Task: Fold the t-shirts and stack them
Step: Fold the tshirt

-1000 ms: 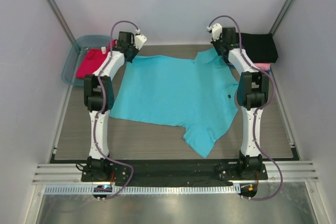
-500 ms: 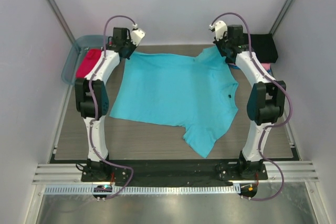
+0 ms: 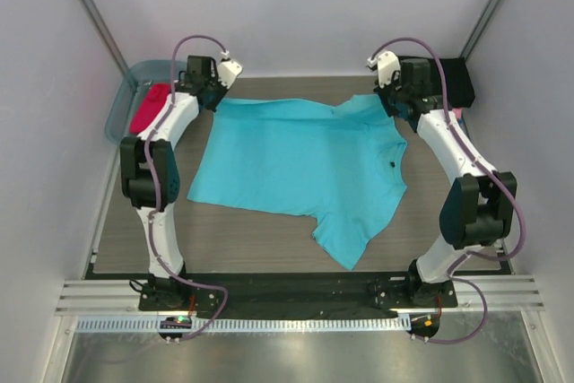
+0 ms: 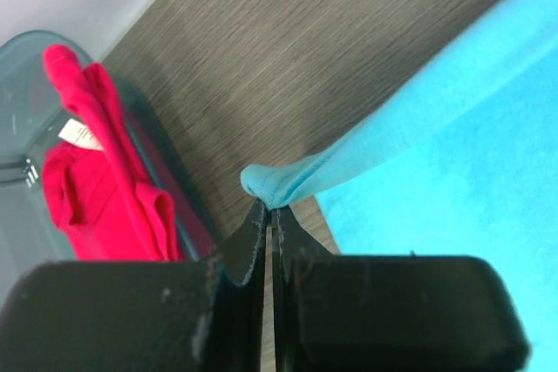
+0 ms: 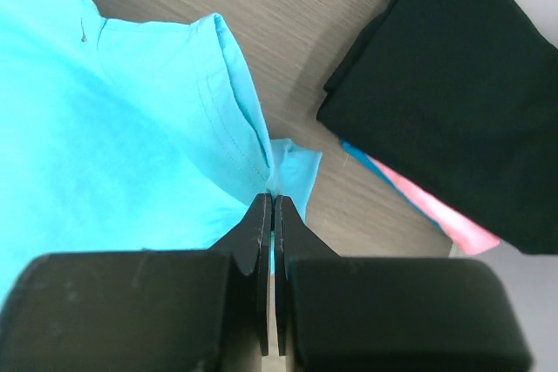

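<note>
A turquoise t-shirt (image 3: 300, 163) lies spread over the middle of the table, a small dark neck label on its right side. My left gripper (image 3: 212, 96) (image 4: 270, 206) is shut on its far left hem corner (image 4: 266, 180). My right gripper (image 3: 395, 100) (image 5: 273, 198) is shut on the cloth at its far right sleeve (image 5: 218, 115). Both pinched edges are lifted a little off the table. A red-magenta t-shirt (image 3: 150, 108) (image 4: 91, 176) lies in the tub. A folded black t-shirt (image 3: 446, 80) (image 5: 462, 93) rests on a pink one (image 5: 436, 211) at the far right corner.
A translucent blue-grey plastic tub (image 3: 126, 96) stands at the far left, against the left wall. Grey walls close in the wood-grain table (image 3: 251, 239) on three sides. The arm bases stand on a black rail at the near edge.
Both grippers have moved upward, pulling the turquoise shirt's far edge taut and straighter. The arms have bent further outward at the elbows.
</note>
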Controlling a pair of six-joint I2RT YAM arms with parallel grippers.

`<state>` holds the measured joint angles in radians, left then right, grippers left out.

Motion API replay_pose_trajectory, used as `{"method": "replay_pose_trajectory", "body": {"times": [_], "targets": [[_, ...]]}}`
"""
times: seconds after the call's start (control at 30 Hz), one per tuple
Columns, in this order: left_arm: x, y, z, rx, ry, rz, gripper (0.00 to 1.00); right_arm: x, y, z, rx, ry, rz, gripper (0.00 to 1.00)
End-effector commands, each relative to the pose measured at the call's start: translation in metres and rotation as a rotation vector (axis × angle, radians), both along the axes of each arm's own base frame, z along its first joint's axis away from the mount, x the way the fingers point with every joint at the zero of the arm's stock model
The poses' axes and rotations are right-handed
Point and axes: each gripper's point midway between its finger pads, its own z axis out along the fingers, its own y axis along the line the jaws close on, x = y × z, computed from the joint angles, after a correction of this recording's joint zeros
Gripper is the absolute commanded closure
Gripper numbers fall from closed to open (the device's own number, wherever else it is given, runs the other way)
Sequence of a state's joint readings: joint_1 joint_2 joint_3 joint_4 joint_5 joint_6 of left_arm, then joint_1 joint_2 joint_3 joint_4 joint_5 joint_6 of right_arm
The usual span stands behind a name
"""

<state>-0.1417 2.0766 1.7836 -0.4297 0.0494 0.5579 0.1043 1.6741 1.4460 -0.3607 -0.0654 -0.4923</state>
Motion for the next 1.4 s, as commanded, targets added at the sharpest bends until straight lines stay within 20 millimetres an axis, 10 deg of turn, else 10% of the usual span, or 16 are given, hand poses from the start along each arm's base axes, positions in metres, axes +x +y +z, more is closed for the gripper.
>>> {"method": "replay_pose_trajectory", "body": {"times": [0.0,0.23,0.9,1.07,1.2,1.37], "targets": [[0.000,0.002,0.046,-0.028,-0.108,-0.011,1.00,-0.022,0.007,0.024,0.048,-0.043,0.004,0.99],[-0.014,0.006,0.024,-0.028,-0.060,-0.005,1.00,-0.078,0.023,-0.018,0.108,0.081,0.030,0.99],[-0.036,0.027,-0.025,0.023,0.049,0.047,0.95,-0.149,0.041,-0.078,0.180,0.299,0.134,0.99],[-0.075,0.030,-0.017,-0.035,0.124,0.030,0.73,-0.174,0.045,-0.071,0.206,0.370,0.152,0.67],[-0.092,0.027,0.022,-0.062,0.040,0.004,0.66,-0.169,0.050,-0.043,0.226,0.303,0.180,0.60],[-0.069,0.015,0.008,-0.066,0.086,0.007,0.67,-0.142,0.051,-0.074,0.227,0.337,0.138,0.61]]}}
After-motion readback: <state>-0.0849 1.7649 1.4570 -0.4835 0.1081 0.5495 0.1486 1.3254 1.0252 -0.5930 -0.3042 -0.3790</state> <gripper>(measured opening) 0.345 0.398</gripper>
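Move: The turquoise t-shirt's far edge, already held up at both ends, is due to lie on the shirt's own body: for the left hand about 6 cm back, 3 left and 13 below, for the right about 14 back, 2 left and 19 below. The tub with the red shirt stands some 17 cm left and 8 ahead of the left hand; the black shirt stack is roughly 20 ahead and 15 right of the right hand, 16 below. The turquoise shirt's pinched far edge is drawn back and down over its body, by the left hand about 5 cm each way, by the right about 14 cm back and 9 down with its fingers tipping some 20 degrees steeper. Both then open to let go, draw back slightly left, the left by another 5 cm, and rise clear. ##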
